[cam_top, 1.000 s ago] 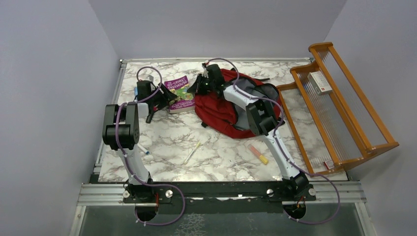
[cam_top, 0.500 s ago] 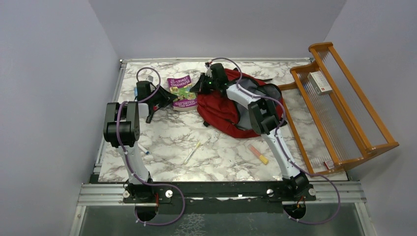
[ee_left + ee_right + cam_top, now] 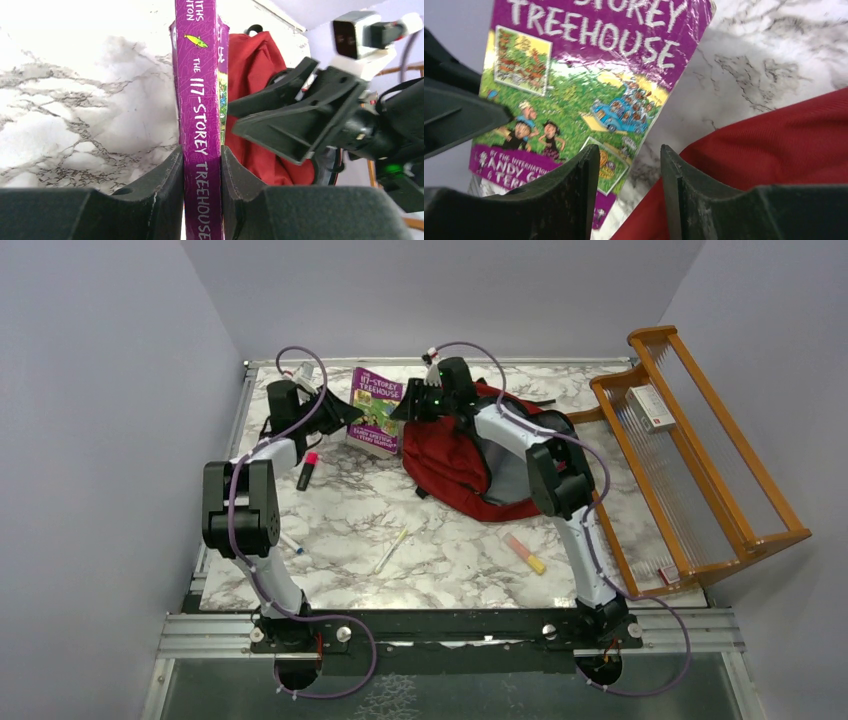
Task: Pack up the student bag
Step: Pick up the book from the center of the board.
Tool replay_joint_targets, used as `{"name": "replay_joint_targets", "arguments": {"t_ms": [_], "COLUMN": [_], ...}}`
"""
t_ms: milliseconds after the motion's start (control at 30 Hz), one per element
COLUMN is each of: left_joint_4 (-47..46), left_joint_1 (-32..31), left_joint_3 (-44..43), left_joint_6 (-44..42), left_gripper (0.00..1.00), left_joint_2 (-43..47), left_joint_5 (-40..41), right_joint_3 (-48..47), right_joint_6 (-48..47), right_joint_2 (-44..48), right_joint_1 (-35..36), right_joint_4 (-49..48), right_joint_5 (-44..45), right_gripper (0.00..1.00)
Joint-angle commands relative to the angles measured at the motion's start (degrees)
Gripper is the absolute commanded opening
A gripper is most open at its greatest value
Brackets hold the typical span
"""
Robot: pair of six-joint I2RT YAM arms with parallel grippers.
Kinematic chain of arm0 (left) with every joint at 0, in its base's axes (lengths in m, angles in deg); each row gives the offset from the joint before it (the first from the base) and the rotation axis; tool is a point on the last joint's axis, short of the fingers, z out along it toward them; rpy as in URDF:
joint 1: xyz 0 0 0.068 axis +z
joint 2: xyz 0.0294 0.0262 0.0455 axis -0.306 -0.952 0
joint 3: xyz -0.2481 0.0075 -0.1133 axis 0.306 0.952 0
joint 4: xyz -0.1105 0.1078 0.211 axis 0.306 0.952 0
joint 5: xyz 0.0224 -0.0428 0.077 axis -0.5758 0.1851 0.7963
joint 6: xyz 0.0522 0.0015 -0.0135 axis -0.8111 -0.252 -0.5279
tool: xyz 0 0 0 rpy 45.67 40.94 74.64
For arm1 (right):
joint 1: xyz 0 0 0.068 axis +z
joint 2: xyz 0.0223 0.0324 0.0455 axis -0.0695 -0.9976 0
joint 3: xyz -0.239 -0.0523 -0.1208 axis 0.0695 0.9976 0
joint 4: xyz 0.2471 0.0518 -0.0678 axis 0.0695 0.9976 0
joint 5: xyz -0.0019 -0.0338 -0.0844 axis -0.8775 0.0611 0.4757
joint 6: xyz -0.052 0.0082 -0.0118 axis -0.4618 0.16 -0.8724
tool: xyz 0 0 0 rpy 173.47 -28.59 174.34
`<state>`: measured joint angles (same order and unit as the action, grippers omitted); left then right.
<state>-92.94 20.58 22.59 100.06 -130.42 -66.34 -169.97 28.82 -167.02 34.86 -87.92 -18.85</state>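
Note:
The student bag, red with a grey lining, lies open at the back middle of the table. A purple paperback, "The 117-Storey Treehouse", is held up off the marble just left of the bag. My left gripper is shut on its spine, a pad on each cover. My right gripper hangs open over the bag's red edge, right beside the book's front cover, with nothing between its fingers. The two grippers nearly meet at the book.
A pink marker lies under the left arm. A yellow pencil, an orange-and-yellow marker and a pen lie nearer the front. A wooden rack holding a white box stands along the right edge.
The left gripper closed on the book and raised it from flat on the table, tilted up beside the bag. The right gripper went from shut to open and shifted slightly right.

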Motion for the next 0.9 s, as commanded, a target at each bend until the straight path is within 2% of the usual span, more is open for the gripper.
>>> {"name": "replay_joint_targets", "arguments": {"t_ms": [0, 267, 433, 600, 700, 867], "left_joint_4": [4.52, 22.5, 32.34, 34.09, 32.84, 32.72], "left_joint_1": [0.05, -2.46, -10.01, -13.34, -14.65, -16.58], "left_joint_3": [-3.74, -5.21, -3.1, 1.98, 5.15, 6.42], "left_joint_6": [-7.49, -23.75, -34.46, -38.99, -41.08, -40.99], "left_gripper": [0.0, 0.0, 0.0, 0.0, 0.0, 0.0], "left_joint_2": [7.69, 20.11, 29.27, 39.99, 45.86, 53.05], "left_joint_5": [-3.91, -1.21, 0.87, -5.11, -7.42, -4.61], "right_joint_3": [5.66, 27.28, 39.02, 47.45, 49.54, 52.34], "right_joint_6": [-7.19, -21.21, -31.19, -37.67, -41.07, -43.96], "right_joint_2": [12.72, 35.17, 49.74, 64.55, 72.01, 83.71], "right_joint_1": [-0.59, -1.6, -1.84, -1.87, -1.87, -1.87], "right_joint_4": [-3.79, -6.62, -4.08, -3.3, 1.66, 6.49], "right_joint_5": [4.97, 5.82, 4.79, -1.32, -5.65, -12.32], "right_gripper": [0.53, 0.63, 0.74, 0.81, 0.82, 0.84]}}
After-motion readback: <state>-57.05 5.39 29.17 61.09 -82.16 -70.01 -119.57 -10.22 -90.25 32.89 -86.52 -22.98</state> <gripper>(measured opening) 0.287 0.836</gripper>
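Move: The left hand already pinches the raised book at its spine, the book's middle about 4 cm to the right and 2 cm ahead. The red bag lies some 30 cm right, 5 cm back and 9 cm below, the pink-capped marker 11 cm left, 10 cm back and 12 cm below. From the right hand, the book's middle is about 4 cm left, 1 cm ahead, and the bag some 20 cm right, 7 cm back and 5 cm below. Left hand carries the pinched book back 20 cm, up 15, while the right, opening wider, backs off upward. ##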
